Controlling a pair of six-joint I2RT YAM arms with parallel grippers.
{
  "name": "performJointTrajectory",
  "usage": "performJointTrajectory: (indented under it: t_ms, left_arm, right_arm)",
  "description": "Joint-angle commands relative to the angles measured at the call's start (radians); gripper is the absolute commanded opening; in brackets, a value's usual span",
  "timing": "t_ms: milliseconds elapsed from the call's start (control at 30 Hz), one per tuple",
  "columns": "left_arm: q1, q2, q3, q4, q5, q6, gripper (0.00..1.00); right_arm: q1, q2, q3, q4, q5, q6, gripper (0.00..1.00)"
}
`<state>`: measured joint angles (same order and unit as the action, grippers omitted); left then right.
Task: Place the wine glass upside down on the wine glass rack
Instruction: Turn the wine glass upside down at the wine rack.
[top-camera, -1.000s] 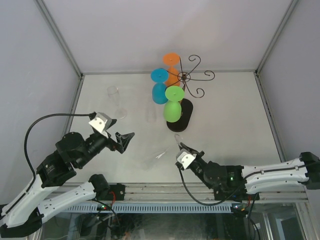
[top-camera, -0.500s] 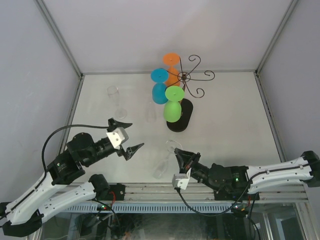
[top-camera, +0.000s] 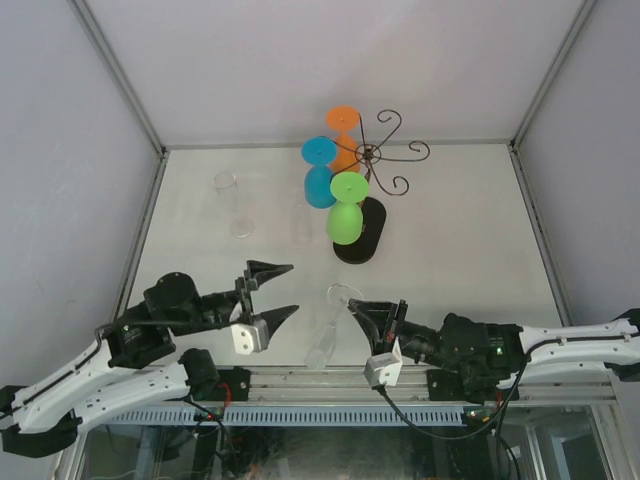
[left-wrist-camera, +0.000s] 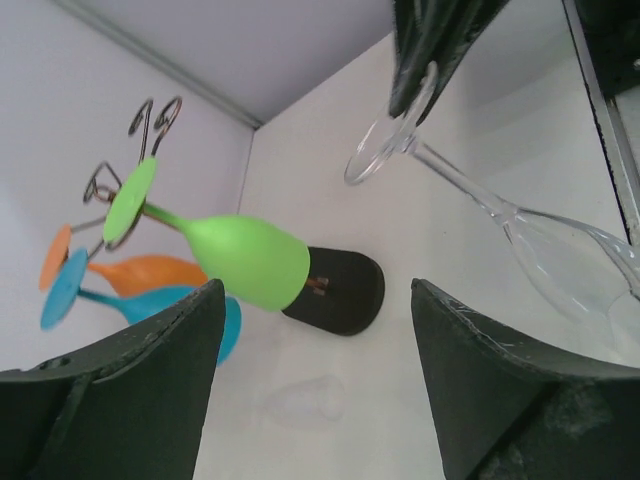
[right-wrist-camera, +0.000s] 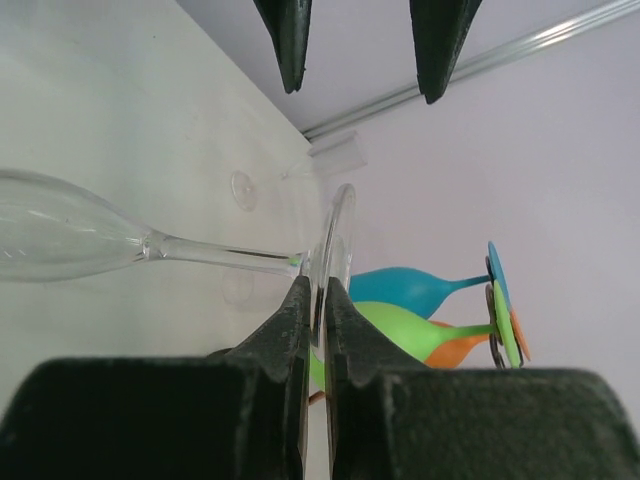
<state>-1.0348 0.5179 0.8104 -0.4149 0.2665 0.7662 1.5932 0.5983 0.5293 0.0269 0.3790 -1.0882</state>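
Observation:
A clear wine glass (top-camera: 322, 340) hangs tilted near the table's front edge, bowl toward the arms. My right gripper (top-camera: 354, 304) is shut on the rim of its round foot (right-wrist-camera: 338, 225); stem and bowl (right-wrist-camera: 60, 240) stretch out to the left in the right wrist view. My left gripper (top-camera: 278, 291) stands open just left of the glass, with nothing between its fingers (left-wrist-camera: 150, 370). In the left wrist view the glass (left-wrist-camera: 560, 255) lies to the right of that gap. The wine glass rack (top-camera: 385, 152), thin dark wire on a black oval base (top-camera: 366, 240), stands at the back.
Green (top-camera: 346, 218), blue (top-camera: 319, 180) and orange (top-camera: 344, 135) glasses hang upside down on the rack's left arms; its right arms carry nothing. A clear glass (top-camera: 230, 200) stands at back left, another faint one (top-camera: 301, 225) near the blue glass. Metal rail (top-camera: 330, 378) along the front edge.
My left gripper swung right and forward to just beside the clear glass, its jaws narrowing a little. My right gripper turned over with the glass's foot and raised the glass off the table.

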Motion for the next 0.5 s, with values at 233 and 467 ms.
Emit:
performJointTrajectory:
  t_ms: [233, 467]
  left_arm:
    - [-0.143, 0.108, 0.007, 0.048, 0.004, 0.217, 0.59]
    - [-0.188, 0.130, 0.009, 0.061, 0.009, 0.213, 0.44]
  right_arm:
    - [-0.057, 0.070, 0.110, 0.002, -0.170, -0.050, 0.00]
    - [-0.065, 0.101, 0.138, -0.021, -0.214, -0.045, 0.00]
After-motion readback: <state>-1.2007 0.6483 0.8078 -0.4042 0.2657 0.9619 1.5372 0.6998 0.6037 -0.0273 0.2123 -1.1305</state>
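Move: The upside-down wine glass's foot, its rim already pinched in my right fingers, lies about 9 cm right of my left hand, 2 cm back and some 3 cm lower. From my right hand the foot's middle is about 2 cm left and 1 cm ahead, level with it. From my left hand, the hanging green glass is about 18 cm ahead and 10 cm right, near its height; the blue glass is about 25 cm ahead and 5 cm right, also near its height. I take my left hand about 4 cm right towards the wine glass's foot, sinking and drawing back some 2.5 cm each, turning it about 10 degrees clockwise while its wide-open fingers close to roughly half. My right hand keeps its pinch on the foot's rim and brings the glass about 2.5 cm left to meet them; the foot's free edge comes between the left fingertips, with no grip there yet. ##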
